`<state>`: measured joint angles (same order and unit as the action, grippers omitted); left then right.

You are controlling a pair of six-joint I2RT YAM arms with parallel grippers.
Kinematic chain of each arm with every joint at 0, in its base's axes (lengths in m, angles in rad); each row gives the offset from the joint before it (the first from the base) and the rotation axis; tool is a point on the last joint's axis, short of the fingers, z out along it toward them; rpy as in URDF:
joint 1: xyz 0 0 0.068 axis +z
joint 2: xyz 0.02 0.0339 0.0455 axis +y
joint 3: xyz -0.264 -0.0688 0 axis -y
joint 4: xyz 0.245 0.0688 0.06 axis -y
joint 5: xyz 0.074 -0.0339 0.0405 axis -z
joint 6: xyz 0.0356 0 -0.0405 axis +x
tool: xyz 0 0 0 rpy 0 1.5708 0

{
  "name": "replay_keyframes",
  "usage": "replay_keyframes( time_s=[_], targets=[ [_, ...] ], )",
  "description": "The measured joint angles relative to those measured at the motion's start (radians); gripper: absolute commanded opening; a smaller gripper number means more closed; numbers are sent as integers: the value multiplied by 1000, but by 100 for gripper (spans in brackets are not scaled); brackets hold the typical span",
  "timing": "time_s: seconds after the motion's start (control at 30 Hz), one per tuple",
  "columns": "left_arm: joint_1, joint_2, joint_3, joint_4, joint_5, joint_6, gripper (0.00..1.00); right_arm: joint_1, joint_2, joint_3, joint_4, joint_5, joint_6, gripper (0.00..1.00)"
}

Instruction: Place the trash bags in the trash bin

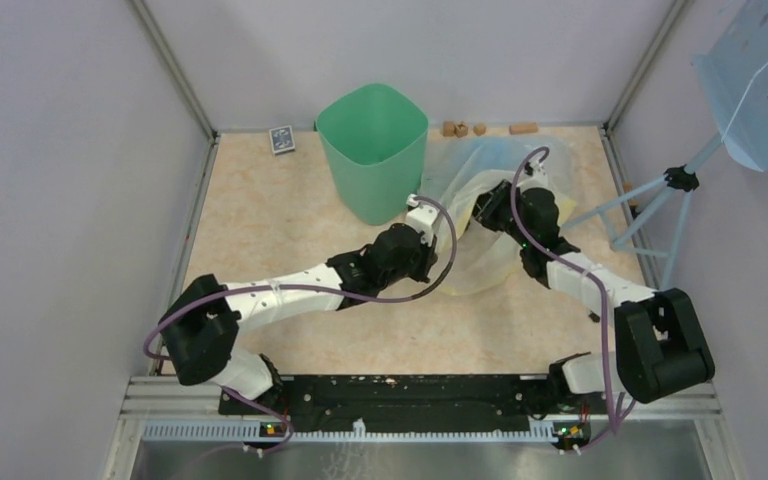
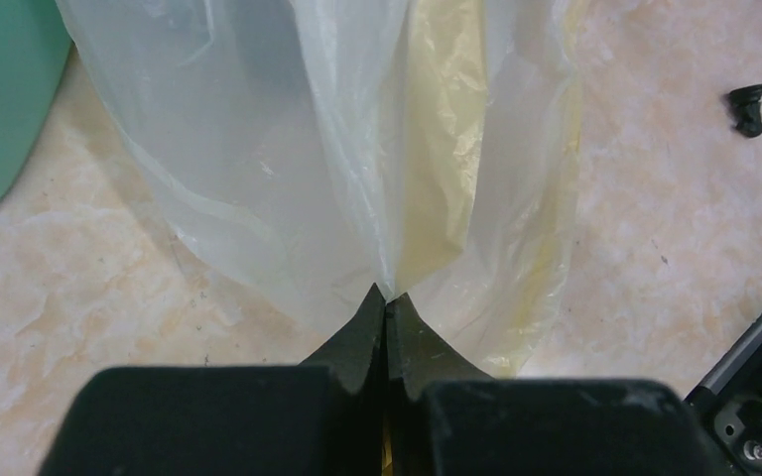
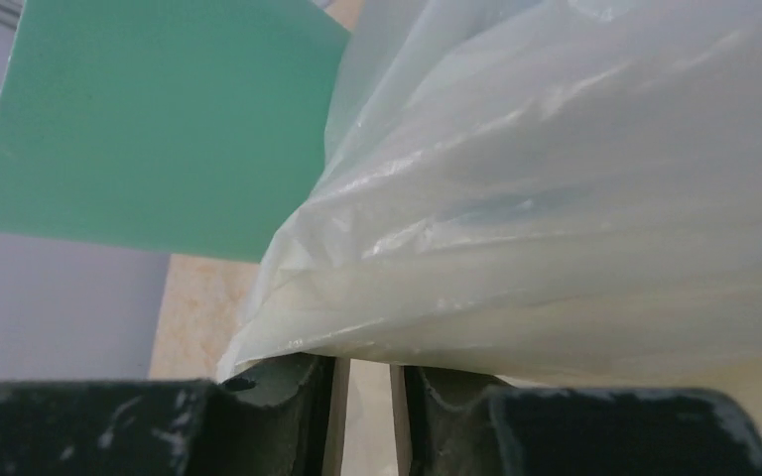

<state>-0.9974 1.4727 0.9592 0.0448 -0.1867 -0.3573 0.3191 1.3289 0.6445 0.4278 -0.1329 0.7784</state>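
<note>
The mint-green trash bin point(image 1: 372, 150) stands upright at the back middle; it also shows in the left wrist view point(image 2: 0, 99) and the right wrist view point(image 3: 159, 129). No black trash bag is in view. A pale translucent yellowish plastic heap point(image 1: 480, 172) lies just right of the bin. My left gripper point(image 1: 428, 208) is shut on a pinched fold of this pale plastic point(image 2: 357, 149), its tips meeting point(image 2: 387, 296). My right gripper point(image 1: 490, 205) sits under the heap's edge point(image 3: 556, 198). Its jaws point(image 3: 367, 362) stand a narrow gap apart, the plastic draped over their tips.
A light-blue perforated panel point(image 1: 760, 80) on a tripod stand point(image 1: 650, 215) is at the right. A card box point(image 1: 281, 139) and several corks point(image 1: 463, 128) lie along the back wall. A small black piece point(image 2: 747, 107) lies on the table. Grey walls enclose three sides.
</note>
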Motion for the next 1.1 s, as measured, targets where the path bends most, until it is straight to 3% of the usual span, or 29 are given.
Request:
replay_keyframes(
  time_s=[0.13,0.2,0.5,0.73,0.97,1.1],
  targets=[
    [0,32,0,1,7,-6,1,2,46,42,-38,21,-5,54],
    [0,39,0,4,7,-8,1,3,92,56,-65,35,-21,61],
    [19,68,5,8,-26,-72,1,6,245,44,-56,33,-88,68],
    [139,68,8,16,34,-140,1,29,394,124,-54,49,-206,68],
    [187,68,8,20,60,-144,0,68,417,153,-21,82,-294,68],
    [202,60,8,21,64,-145,0,70,372,73,68,84,-329,70]
  ],
)
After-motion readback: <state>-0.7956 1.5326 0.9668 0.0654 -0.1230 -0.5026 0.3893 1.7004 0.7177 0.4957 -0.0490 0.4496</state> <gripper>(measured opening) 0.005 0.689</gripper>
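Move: The left hand already pinches the trash bag's rim; from it the trash bin's middle lies about 21 cm ahead, 10 cm to its left and slightly lower, while the bag's open mouth is some 14 cm ahead, 7 cm to its right and about 10 cm down. The right hand is at the bag's raised edge: the mouth lies nearly straight beneath it, roughly 11 cm down and 2 cm ahead, and the bin about 9 cm ahead and 19 cm to its left. Keeping its pinch on the bag's rim, the left hand dips about 2 cm, then draws it some 6 cm forward and 4 cm left towards the bin, turning slightly counter-clockwise. The right hand's nearly shut fingers spread well open while it sinks about 12 cm into the bag's mouth, edging forward and rolling its left side down some 20 degrees. ##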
